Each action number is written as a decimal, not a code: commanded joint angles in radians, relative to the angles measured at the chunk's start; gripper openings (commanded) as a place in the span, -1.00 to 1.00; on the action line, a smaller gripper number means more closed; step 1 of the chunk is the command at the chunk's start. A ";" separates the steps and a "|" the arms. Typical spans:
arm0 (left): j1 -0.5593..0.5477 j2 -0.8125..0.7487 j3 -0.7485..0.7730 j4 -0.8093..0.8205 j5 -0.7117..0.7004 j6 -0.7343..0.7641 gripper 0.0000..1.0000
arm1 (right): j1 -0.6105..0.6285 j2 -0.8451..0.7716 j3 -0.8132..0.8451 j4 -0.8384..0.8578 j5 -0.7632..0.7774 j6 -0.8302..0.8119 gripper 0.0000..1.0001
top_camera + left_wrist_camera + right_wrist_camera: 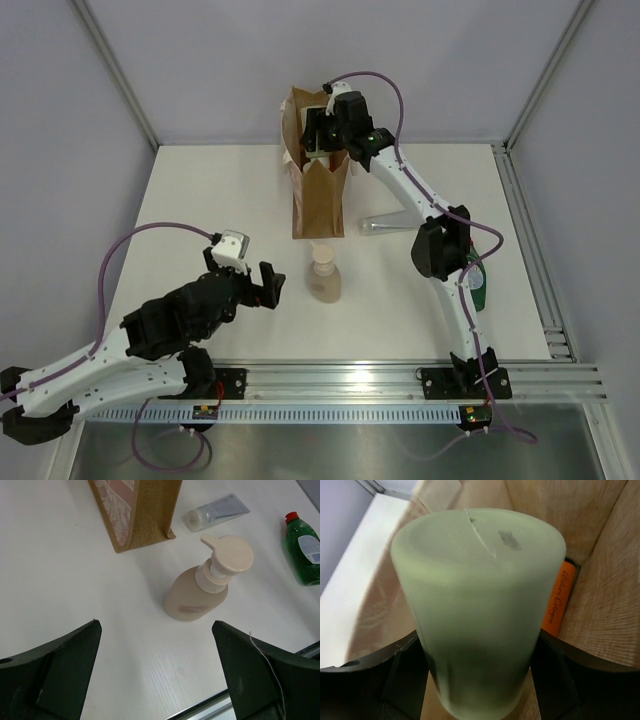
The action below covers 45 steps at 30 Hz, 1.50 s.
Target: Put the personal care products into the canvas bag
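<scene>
The tan canvas bag stands upright at the back of the table. My right gripper is over its open mouth. It is shut on a pale green bottle, held base up inside the bag. An orange bottle lies deeper in the bag. A beige-pink pump bottle stands in front of the bag. My left gripper is wide open just left of it and holds nothing. A silver tube lies to the right of the bag. A dark green bottle lies farther right.
The right arm's elbow hangs over the table and covers part of the dark green bottle. Metal rails run along the near edge and another along the right side. Grey walls close off the back and sides.
</scene>
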 commanded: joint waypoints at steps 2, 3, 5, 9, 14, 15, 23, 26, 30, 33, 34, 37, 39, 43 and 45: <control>-0.001 -0.028 -0.069 0.100 0.018 -0.019 0.98 | -0.004 -0.075 -0.069 0.157 0.076 -0.068 -0.87; -0.003 -0.028 -0.080 0.113 0.026 -0.022 0.98 | -0.004 -0.077 -0.077 0.147 0.072 -0.076 -0.84; -0.003 -0.020 -0.102 0.144 0.042 -0.028 0.98 | -0.004 -0.080 -0.104 0.127 0.023 -0.096 -0.61; -0.001 0.001 -0.128 0.181 0.092 -0.042 0.98 | -0.002 -0.074 -0.109 0.072 -0.035 -0.132 -0.02; -0.003 0.015 -0.177 0.244 0.196 -0.038 0.98 | -0.002 -0.103 -0.126 0.029 -0.111 -0.149 0.87; -0.001 0.015 -0.186 0.252 0.211 -0.035 0.97 | -0.001 -0.121 -0.129 0.026 -0.117 -0.160 0.94; -0.004 0.020 -0.280 0.373 0.371 -0.019 0.98 | -0.002 -0.245 -0.143 -0.041 -0.269 -0.256 0.99; -0.004 0.049 -0.284 0.396 0.348 -0.009 0.98 | -0.007 -0.317 -0.155 -0.092 -0.357 -0.310 0.99; -0.004 0.110 -0.309 0.491 0.310 -0.010 0.98 | -0.015 -0.434 -0.152 -0.204 -0.468 -0.414 0.99; -0.006 0.149 -0.332 0.566 0.259 -0.028 0.98 | -0.042 -0.571 -0.219 -0.274 -0.528 -0.488 0.99; -0.007 0.173 -0.338 0.584 0.215 -0.059 0.98 | -0.050 -0.615 -0.302 -0.278 -0.540 -0.497 0.99; -0.007 0.218 -0.384 0.711 0.158 -0.131 0.98 | -0.103 -0.800 -0.524 -0.273 -0.565 -0.551 0.99; -0.013 0.268 -0.422 0.869 0.124 -0.198 0.97 | -0.131 -0.953 -0.665 -0.246 -0.546 -0.559 0.99; -0.053 0.409 -0.430 1.054 0.060 -0.205 0.97 | -0.223 -1.188 -1.052 -0.206 -0.566 -0.580 0.99; -0.087 0.515 -0.400 1.100 0.014 -0.173 0.97 | -0.277 -1.295 -1.149 -0.209 -0.579 -0.596 0.99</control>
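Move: My right hand holds the pale green bottle at the canvas bag's mouth: the bag's middle lies about 11 cm below and 4 cm back of that hand, and the tube 13 cm back, 21 cm right and 22 cm below it. For my empty left hand, the pump bottle is some 10 cm ahead, 13 cm right and 16 cm below, with the bag 33 cm ahead, 11 cm right and 11 cm below. I lower the pale green bottle about 6 cm into the bag with my right hand, open my fingers to let go, climb out, then sweep back and right, sinking again and ending turned counter-clockwise. Meanwhile my open left hand sinks some 14 cm and goes 10 cm right, drawing back briefly before coming forward again, closing in on the pump bottle. ##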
